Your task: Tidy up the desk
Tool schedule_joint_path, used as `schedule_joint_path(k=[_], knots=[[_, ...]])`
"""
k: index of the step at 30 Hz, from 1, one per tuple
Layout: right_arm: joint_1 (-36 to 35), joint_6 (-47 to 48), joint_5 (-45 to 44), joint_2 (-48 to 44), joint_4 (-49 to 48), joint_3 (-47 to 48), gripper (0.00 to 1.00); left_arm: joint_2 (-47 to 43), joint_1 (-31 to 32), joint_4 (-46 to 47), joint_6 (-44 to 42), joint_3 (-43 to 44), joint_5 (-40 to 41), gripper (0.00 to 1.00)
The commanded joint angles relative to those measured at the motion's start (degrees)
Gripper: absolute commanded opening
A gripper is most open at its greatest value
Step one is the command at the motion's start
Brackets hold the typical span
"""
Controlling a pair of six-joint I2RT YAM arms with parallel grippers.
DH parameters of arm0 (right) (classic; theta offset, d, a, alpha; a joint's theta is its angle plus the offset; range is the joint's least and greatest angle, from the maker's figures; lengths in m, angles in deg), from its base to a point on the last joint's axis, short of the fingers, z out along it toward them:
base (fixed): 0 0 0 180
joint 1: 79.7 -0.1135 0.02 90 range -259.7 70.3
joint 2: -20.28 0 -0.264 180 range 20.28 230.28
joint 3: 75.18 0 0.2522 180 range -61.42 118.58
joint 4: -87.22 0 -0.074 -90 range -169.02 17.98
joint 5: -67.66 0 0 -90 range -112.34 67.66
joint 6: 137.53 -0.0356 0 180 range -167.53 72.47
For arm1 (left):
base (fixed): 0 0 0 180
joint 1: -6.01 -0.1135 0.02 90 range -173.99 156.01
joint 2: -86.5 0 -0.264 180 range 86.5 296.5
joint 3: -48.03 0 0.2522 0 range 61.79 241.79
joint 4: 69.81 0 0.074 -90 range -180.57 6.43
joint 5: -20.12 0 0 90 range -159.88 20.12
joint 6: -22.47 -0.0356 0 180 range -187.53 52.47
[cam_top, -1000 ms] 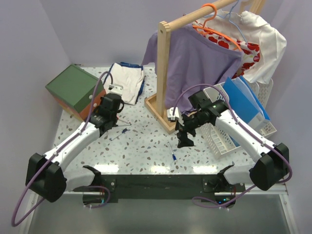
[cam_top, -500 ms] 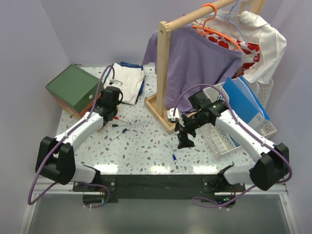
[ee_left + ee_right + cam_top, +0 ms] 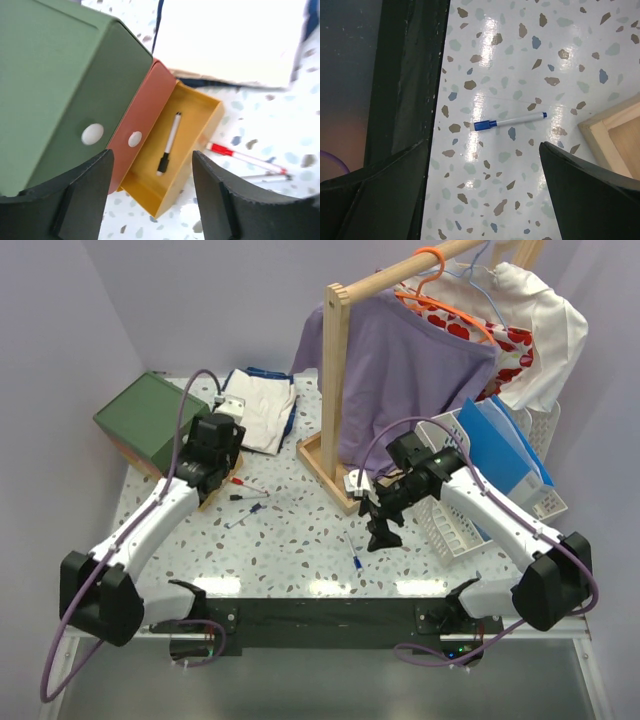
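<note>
The desk is a glossy white terrazzo top. My left gripper hangs open over the pulled-out yellow drawer of the green box. A white pen with a black cap lies loose inside the drawer, with nothing between the jaws. A red-capped pen lies on the desk beside the drawer. My right gripper is wide open above a blue-capped pen near the black front rail. In the top view, the left gripper is by the box and the right gripper is at centre.
Two more pens lie left of centre. Folded white cloth sits at the back. A wooden clothes rack with hung shirts stands centre-right. A white basket with a blue folder is at the right.
My left gripper has gone from shut to open and has shifted left and back towards the drawer box. The right arm has barely moved.
</note>
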Motion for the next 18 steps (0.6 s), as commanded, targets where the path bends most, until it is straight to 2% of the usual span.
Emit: schedule_joint_path(k=[1,5,6,9,13,14,18], knots=[[-0.09,4.99,3.3,0.24,0.59,-1.64,0.99,-11.47,-0.46,0.3,5.11,-1.3,-12.09,0.73],[-2.81,9.2,1.65,0.07,0.76,-3.93,0.99,-22.9,-0.37,3.64,9.42,-9.48,-20.81,0.82],[-3.94,13.13,0.6,-0.28,1.2,-5.32,0.99,-27.27,-0.45,5.3,10.38,-12.8,-21.79,0.84],[-11.66,14.94,-8.0,0.76,-0.28,-7.61,0.99,-34.4,-0.46,8.91,14.33,-18.87,-26.88,0.88],[-18.27,10.29,-17.86,4.81,-5.19,-8.5,0.99,-39.87,-0.46,10.68,15.66,-23.9,-27.34,0.88],[-19.41,6.1,-21.7,5.25,-6.78,-9.03,0.99,-41.19,-0.46,10.85,15.75,-24.61,-26.72,0.88],[-23.9,-5.35,-27.88,7.01,-14.16,-10.35,0.99,-42.17,-0.46,9.54,15.58,-24.26,-24.79,0.88]])
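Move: The blue marker by the table's near edge lies about 6 cm left, 2 cm ahead and 14 cm below the right hand; the rack base's near corner is some 12 cm ahead and 7 cm left, the table edge 10 cm straight back. From the left hand, the loose black-capped marker is about 8 cm right, 2 cm back and 17 cm down, the red one 3 cm beyond it; the open drawer is 5 cm ahead, 1 cm left and 14 cm down. Down over the blue marker sinks the right hand, about 9 cm, drawing back some 5 cm towards its cap end and turning about 20 degrees counter-clockwise, fingers wide and not yet touching. Clear of the drawer, the empty left hand backs off some 10 cm and 5 cm right, rising before it dips again, rolling its left side down 30 degrees and opening wider. ##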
